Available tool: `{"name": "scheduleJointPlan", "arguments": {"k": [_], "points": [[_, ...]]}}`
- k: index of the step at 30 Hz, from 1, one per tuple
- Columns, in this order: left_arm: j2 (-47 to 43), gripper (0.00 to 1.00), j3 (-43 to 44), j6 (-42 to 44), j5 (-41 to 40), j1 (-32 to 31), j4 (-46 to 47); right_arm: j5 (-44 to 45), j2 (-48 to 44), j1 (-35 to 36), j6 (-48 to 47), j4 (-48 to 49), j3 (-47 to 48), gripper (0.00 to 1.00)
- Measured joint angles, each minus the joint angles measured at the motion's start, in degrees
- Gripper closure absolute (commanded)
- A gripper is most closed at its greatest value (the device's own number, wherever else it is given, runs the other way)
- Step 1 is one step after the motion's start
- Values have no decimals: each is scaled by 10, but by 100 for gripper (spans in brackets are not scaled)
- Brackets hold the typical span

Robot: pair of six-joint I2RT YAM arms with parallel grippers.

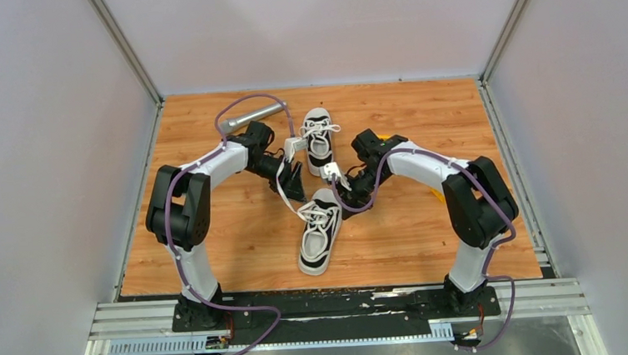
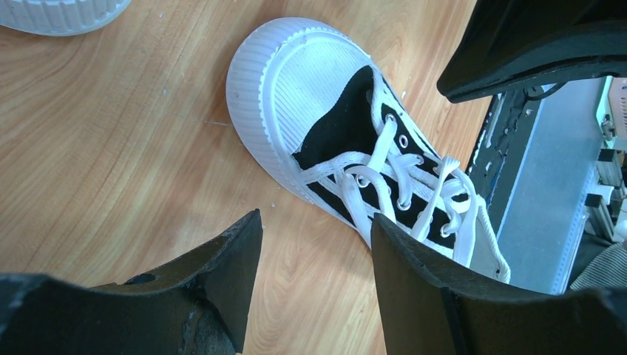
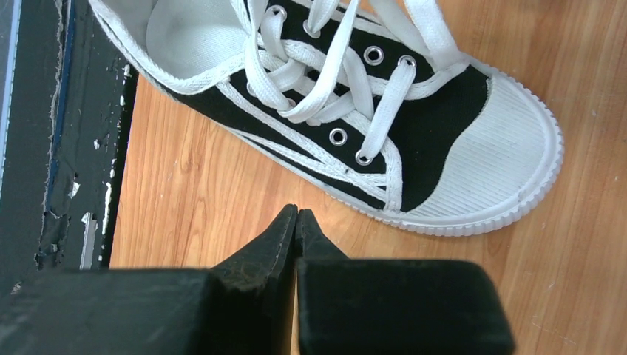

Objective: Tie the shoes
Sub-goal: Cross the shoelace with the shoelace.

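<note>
Two black-and-white shoes lie on the wooden table, the far shoe (image 1: 319, 137) and the near shoe (image 1: 318, 234), both with loose white laces. My left gripper (image 1: 296, 184) hovers just left of the near shoe's toe. In the left wrist view it (image 2: 316, 214) stands open over bare wood, with the near shoe (image 2: 318, 89) just beyond its right finger. My right gripper (image 1: 347, 198) is at that shoe's right side. The right wrist view shows it (image 3: 297, 211) shut, tips pressed together with nothing visible between them, a little short of the shoe (image 3: 436, 126).
A metal cylinder (image 1: 252, 115) lies at the back left. A yellow object (image 1: 385, 137) shows behind the right arm. Grey walls enclose the table on three sides. A black strip (image 1: 336, 298) runs along the near edge, also seen as a dark border (image 3: 44, 148).
</note>
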Motion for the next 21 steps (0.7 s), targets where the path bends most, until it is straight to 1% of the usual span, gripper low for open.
{"name": "scheduleJointPlan", "arguments": {"k": [3, 7, 10, 12, 15, 21], "points": [[0, 37, 0, -1, 0, 0, 1, 1, -2, 3, 12, 18, -8, 82], [0, 37, 3, -2, 0, 0, 1, -1, 2, 8, 34, 59, -10, 63], [0, 37, 10, -2, 1, 0, 1, -16, 17, 8, 43, 66, 14, 53], [0, 37, 14, -2, 2, 0, 1, -32, 28, 8, 43, 62, 35, 49], [0, 37, 15, -1, 4, 0, 0, -58, 38, 8, 39, 39, 57, 46], [2, 37, 15, -1, 7, 0, 0, -87, 71, 10, 38, -7, 83, 45]]}}
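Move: The near shoe's laces lie about 8 cm to the right hand's left, 1 cm ahead and some 2 cm lower; the shoe's middle is about 4 cm back, 8 cm left and 4 cm below the hand. The other shoe stands some 23 cm ahead and 7 cm left, about 4 cm lower. From the left hand the laces are roughly 4 cm back, 4 cm right and 2 cm below. Opening its shut fingers about halfway, the right hand swings nearly 4 cm left towards the laces, rising slightly. ##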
